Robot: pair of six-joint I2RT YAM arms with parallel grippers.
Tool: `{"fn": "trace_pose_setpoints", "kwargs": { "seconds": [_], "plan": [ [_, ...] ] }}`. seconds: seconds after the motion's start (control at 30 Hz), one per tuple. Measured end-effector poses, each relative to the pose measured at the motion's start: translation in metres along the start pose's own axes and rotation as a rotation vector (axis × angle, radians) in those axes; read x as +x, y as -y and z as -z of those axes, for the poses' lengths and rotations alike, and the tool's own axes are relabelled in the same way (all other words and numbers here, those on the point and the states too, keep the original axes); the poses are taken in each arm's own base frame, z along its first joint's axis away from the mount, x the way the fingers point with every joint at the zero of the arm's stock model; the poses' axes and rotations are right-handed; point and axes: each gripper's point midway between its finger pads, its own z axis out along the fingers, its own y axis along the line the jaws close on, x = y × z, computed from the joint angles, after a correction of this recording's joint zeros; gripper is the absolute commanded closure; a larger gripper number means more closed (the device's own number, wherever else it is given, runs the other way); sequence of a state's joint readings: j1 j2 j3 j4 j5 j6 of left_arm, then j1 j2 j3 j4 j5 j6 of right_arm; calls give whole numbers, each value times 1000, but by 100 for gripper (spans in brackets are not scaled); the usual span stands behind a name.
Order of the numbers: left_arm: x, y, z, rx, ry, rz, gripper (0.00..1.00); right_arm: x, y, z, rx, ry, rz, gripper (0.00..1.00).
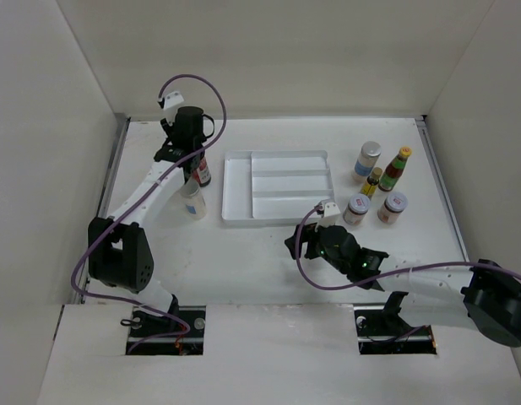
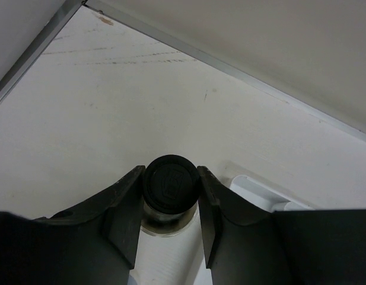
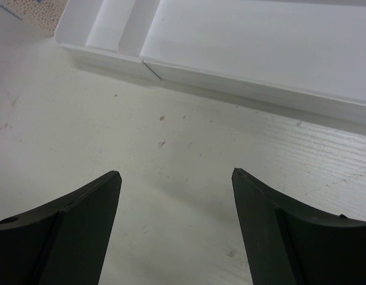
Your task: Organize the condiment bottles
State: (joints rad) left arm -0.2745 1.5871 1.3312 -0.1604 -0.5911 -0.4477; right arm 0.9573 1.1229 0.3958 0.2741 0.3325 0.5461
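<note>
My left gripper (image 1: 193,162) (image 2: 169,171) is shut on the black cap (image 2: 171,183) of the tall clear bottle (image 1: 202,174), which stands upright left of the tray. A short white-lidded jar (image 1: 192,202) stands just in front of that bottle. The other condiment bottles are grouped at the right. They are a white-capped jar (image 1: 368,159), a red sauce bottle with a yellow cap (image 1: 395,169), a tiny dark yellow-capped bottle (image 1: 372,183) and two short jars (image 1: 355,210) (image 1: 393,207). My right gripper (image 1: 299,245) (image 3: 177,173) is open over bare table in front of the tray, holding nothing.
The flat white divided tray (image 1: 236,181) (image 3: 260,47) (image 2: 260,190) lies in the middle of the table, with nothing in its compartments. White walls close in the table at the back and both sides, with a metal strip (image 2: 230,68) along each side edge.
</note>
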Motion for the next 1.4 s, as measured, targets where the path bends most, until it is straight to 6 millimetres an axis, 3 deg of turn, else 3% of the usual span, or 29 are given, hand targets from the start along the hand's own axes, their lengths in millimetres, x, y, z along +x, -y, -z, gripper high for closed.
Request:
{"fn": "trace_pose_setpoints", "kwargs": {
  "seconds": [0.2, 0.47, 0.67, 0.83, 1.17, 1.4],
  "plan": [
    [-6, 9, 4, 9, -10, -54, 86, 4, 2, -2, 8, -12, 5, 18],
    [-60, 42, 19, 80, 88, -46, 86, 4, 2, -2, 8, -12, 5, 18],
    [-76, 75, 39, 161, 129, -47, 86, 3, 1, -1, 5, -9, 3, 17],
    [-62, 99, 43, 209, 112, -68, 86, -2, -1, 1, -4, 7, -3, 17],
    [5, 131, 20, 241, 8, -158, 87, -6, -3, 3, -10, 19, -8, 16],
    [18, 138, 10, 252, -1, -163, 87, -7, -2, 3, -8, 21, -8, 16]
  ]
}}
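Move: The left hand already grips the neck of the black-capped bottle, whose middle is about 10 cm below the fingers. The far end of the tray's left compartment lies some 13 cm right, 4 cm ahead and 21 cm down. The white-lidded shaker stands about 10 cm back and 3 cm left, its middle 15 cm lower. From the right hand, that compartment end is some 26 cm ahead, 22 cm left and 8 cm lower. The left hand lifts the held bottle 10 cm, carries it 13 cm right and lowers it into the left compartment. ##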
